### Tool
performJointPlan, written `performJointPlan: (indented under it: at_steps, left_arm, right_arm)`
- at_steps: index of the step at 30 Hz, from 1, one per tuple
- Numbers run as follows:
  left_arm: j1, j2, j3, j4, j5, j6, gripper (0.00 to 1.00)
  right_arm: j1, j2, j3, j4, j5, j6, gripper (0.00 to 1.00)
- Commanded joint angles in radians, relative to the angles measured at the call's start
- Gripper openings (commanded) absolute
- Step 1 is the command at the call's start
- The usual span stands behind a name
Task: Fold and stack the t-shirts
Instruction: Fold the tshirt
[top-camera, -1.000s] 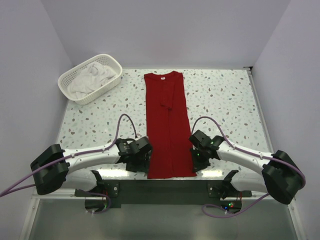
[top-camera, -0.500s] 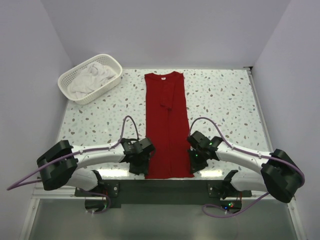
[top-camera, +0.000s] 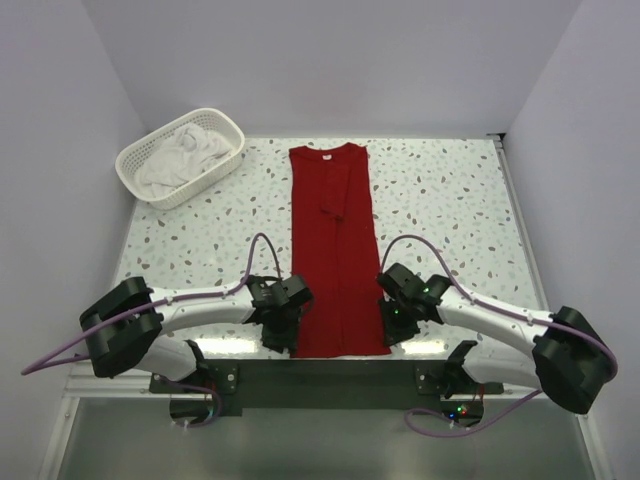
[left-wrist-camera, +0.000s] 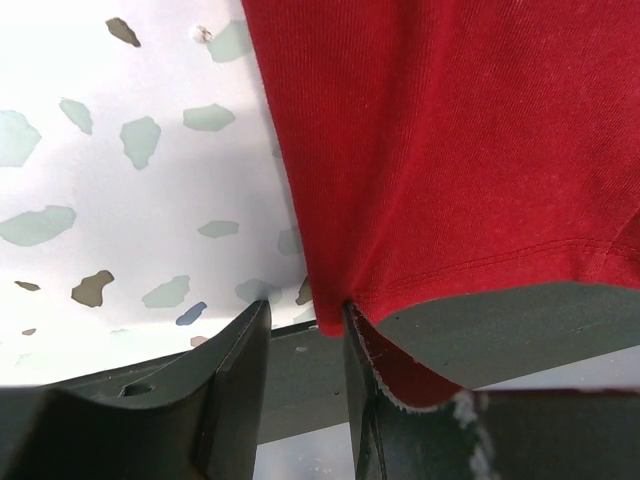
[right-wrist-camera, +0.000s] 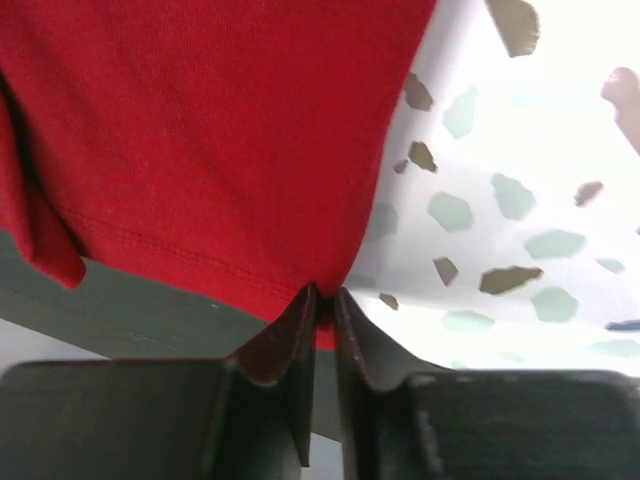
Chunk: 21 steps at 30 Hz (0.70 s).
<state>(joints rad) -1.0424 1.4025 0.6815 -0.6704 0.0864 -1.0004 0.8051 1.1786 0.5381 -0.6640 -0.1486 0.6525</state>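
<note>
The deep red t-shirt (top-camera: 335, 250) lies on the table as a long strip folded lengthwise, neck label at the far end. My left gripper (top-camera: 283, 325) is at its near left corner. In the left wrist view its jaws (left-wrist-camera: 305, 308) stand apart, open, with the hem corner of the red t-shirt (left-wrist-camera: 450, 150) hanging between them against the right finger. My right gripper (top-camera: 397, 320) is at the near right corner. Its jaws (right-wrist-camera: 322, 292) are shut on the hem corner of the red t-shirt (right-wrist-camera: 200, 130). White t-shirts (top-camera: 185, 155) lie crumpled in the basket.
A white lattice basket (top-camera: 205, 182) stands at the far left of the speckled table (top-camera: 450, 200). The shirt's near hem is at the table's front edge, beside the dark rail (top-camera: 330, 375). Walls close in on both sides.
My left gripper has stayed at the shirt's near left corner and its jaws have narrowed around it. The right gripper has stayed at its corner.
</note>
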Motion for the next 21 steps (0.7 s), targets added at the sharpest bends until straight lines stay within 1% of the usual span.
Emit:
performJointPlan:
  at_steps: [1, 3, 5, 8, 9, 11, 14, 18, 21]
  left_arm:
    - [-0.008, 0.01, -0.016, 0.04, -0.011, 0.002, 0.4]
    - [-0.008, 0.019, -0.016, 0.046, -0.007, 0.005, 0.4]
    - [-0.008, 0.026, -0.014, 0.052, -0.004, 0.008, 0.4]
    - [-0.008, 0.023, -0.008, 0.052, -0.005, 0.011, 0.4]
    - [-0.01, 0.021, -0.005, 0.052, -0.007, 0.011, 0.4]
    - [-0.01, 0.021, 0.001, 0.051, -0.011, 0.011, 0.41]
    - [-0.008, 0.016, 0.009, 0.052, -0.011, 0.013, 0.41]
    - [-0.008, 0.007, 0.018, 0.046, -0.02, 0.011, 0.41]
    - [-0.008, 0.006, 0.029, 0.037, -0.03, 0.008, 0.41]
  right_arm:
    - [0.005, -0.063, 0.023, -0.078, 0.055, 0.021, 0.17]
    - [0.006, -0.065, 0.031, -0.083, 0.055, 0.021, 0.22]
    - [0.005, -0.051, 0.026, -0.069, 0.04, 0.024, 0.24]
    - [0.014, -0.034, 0.016, -0.045, 0.026, 0.029, 0.3]
    - [0.019, -0.031, 0.014, -0.042, 0.027, 0.032, 0.34]
    - [0.02, -0.024, 0.014, -0.036, 0.032, 0.033, 0.38]
    - [0.025, -0.008, 0.008, -0.023, 0.03, 0.038, 0.4]
    - [0.026, 0.021, -0.018, -0.002, 0.033, 0.042, 0.4]
    - [0.032, 0.042, -0.033, 0.012, 0.035, 0.039, 0.35]
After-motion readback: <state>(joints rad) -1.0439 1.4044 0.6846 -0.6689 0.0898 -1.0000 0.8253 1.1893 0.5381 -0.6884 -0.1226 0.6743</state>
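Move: The right hand's fingers are almost shut on the folded shirt's right hem corner, whose tip lies about 1 cm back and 1 cm below the hand point. The middle seam of the hem is about 11 cm to this hand's left and 1 cm back, the left hem corner about 22 cm left and 1 cm back. For the half-open left hand, the left hem corner is about 1 cm back, 1 cm right and 1 cm below, the right hem corner some 22 cm right and 1 cm back. The right hand parts its nearly shut fingers to a little under half of their range, coming free of the right hem corner with a hop of only about 0.5 cm up and to the right, then sinks back nearly 1 cm and eases slightly back towards its base, so that the fingers now stand open astride the corner. The left hand keeps still, its half-open fingers astride the left hem corner, one to each side of the cloth's edge. ##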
